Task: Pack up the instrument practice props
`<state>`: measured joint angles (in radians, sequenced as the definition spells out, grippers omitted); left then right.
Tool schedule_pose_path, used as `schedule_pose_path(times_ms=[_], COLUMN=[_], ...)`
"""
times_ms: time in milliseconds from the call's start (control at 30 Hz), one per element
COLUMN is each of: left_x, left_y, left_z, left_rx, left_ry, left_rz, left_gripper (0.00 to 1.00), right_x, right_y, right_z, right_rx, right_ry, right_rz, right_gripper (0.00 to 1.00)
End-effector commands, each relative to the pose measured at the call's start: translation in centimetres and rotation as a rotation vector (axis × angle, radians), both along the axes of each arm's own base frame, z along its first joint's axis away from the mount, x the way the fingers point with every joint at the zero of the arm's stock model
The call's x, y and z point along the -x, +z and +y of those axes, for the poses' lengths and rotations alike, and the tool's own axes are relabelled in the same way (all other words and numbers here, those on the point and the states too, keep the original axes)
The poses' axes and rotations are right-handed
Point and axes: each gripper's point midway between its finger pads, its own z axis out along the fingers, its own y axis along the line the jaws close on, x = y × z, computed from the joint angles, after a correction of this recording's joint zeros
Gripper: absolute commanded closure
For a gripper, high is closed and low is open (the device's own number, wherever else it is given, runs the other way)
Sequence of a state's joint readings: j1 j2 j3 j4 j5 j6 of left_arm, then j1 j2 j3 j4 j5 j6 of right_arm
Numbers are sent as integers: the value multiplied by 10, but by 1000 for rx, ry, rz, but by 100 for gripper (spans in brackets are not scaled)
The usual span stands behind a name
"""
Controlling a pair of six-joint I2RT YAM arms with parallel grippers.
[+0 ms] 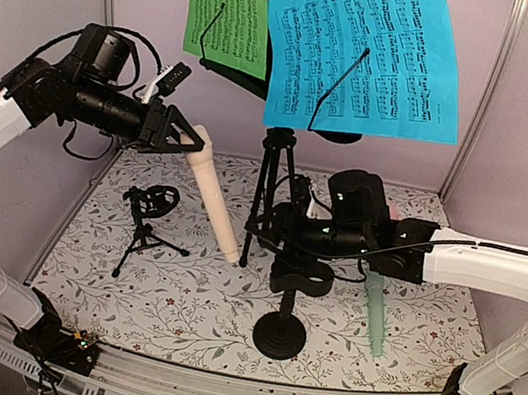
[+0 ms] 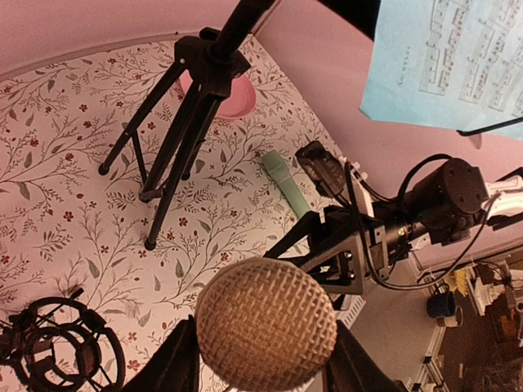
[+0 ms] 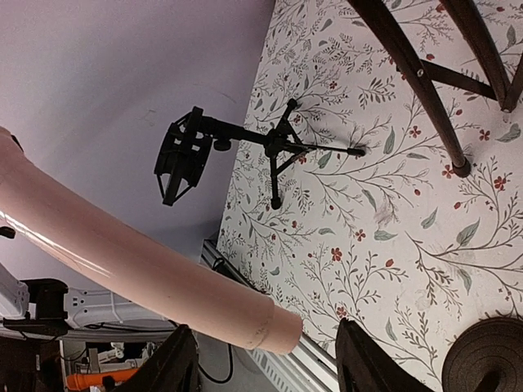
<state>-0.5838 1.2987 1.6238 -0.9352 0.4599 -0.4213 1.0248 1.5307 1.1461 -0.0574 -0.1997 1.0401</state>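
My left gripper [image 1: 181, 138] [image 2: 265, 343] is shut on the mesh head of the beige microphone [image 1: 214, 194] [image 2: 265, 322], which hangs tilted above the mat. The microphone's handle end [image 3: 278, 327] lies just beyond the spread fingers of my open right gripper [image 1: 261, 226] [image 3: 263, 331], untouched by either finger. The black music stand [image 1: 271, 184] carries a green page [image 1: 231, 15] and a blue page [image 1: 367, 53]. A mint microphone [image 1: 373, 312] [image 2: 286, 184] lies on the mat at the right. One tripod mic holder [image 1: 149, 219] [image 3: 237, 147] stands left, and a round-based holder [image 1: 285, 313] stands at the front.
A floral mat [image 1: 425, 326] covers the table, with walls close behind and on both sides. The pink plate [image 2: 233, 98] sits behind the music stand's legs [image 3: 425, 82]. The round holder's base [image 3: 486, 355] is just below my right wrist.
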Motion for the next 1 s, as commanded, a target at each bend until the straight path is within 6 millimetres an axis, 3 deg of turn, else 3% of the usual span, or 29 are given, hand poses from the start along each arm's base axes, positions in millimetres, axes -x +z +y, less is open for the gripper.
schedule_pose_path(times_ms=[0, 233, 467, 700, 967], left_x=[-3, -10, -6, -6, -1], left_y=[-5, -32, -59, -106, -146], left_z=[-21, -33, -40, -48, -61], left_rx=[1, -77, -116, -185, -266], left_ry=[-29, -28, -33, -26, -54], left_rz=[11, 86, 171, 292, 365], left_gripper=[72, 73, 73, 74, 76], right_x=[-18, -30, -38, -26, -10], right_y=[27, 58, 63, 88, 112], right_z=[-21, -33, -54, -63, -84], right_rx=[-43, -76, -70, -65, -57], right_ry=[-123, -172, -239, -152, -103], right_rz=[-77, -162, -205, -421, -637], right_gripper=[40, 40, 40, 40, 39])
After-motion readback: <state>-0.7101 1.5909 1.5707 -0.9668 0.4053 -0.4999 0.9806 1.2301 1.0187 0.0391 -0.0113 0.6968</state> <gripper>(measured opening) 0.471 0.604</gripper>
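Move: The left hand holds the peach microphone by its head. The bare patch of table where it seems headed is some 9 cm to the right, 2 cm back and 36 cm below. The small tripod stands about 13 cm left and 8 cm ahead of this hand, the black desk stand 23 cm right and 12 cm back, the music stand's legs 16 cm right and 16 cm ahead. From the empty right hand, the patch is roughly 7 cm left, 1 cm ahead and 23 cm down. Down by about 13 cm and some 5 cm to the right, the left hand brings the peach microphone towards the open table between small tripod and desk stand, keeping its grip on the head while the wrist tips the fingers steeper downward. The right hand, open and empty, clears out of the way: up about 9 cm and to the right, rolling nearly 30 degrees. ##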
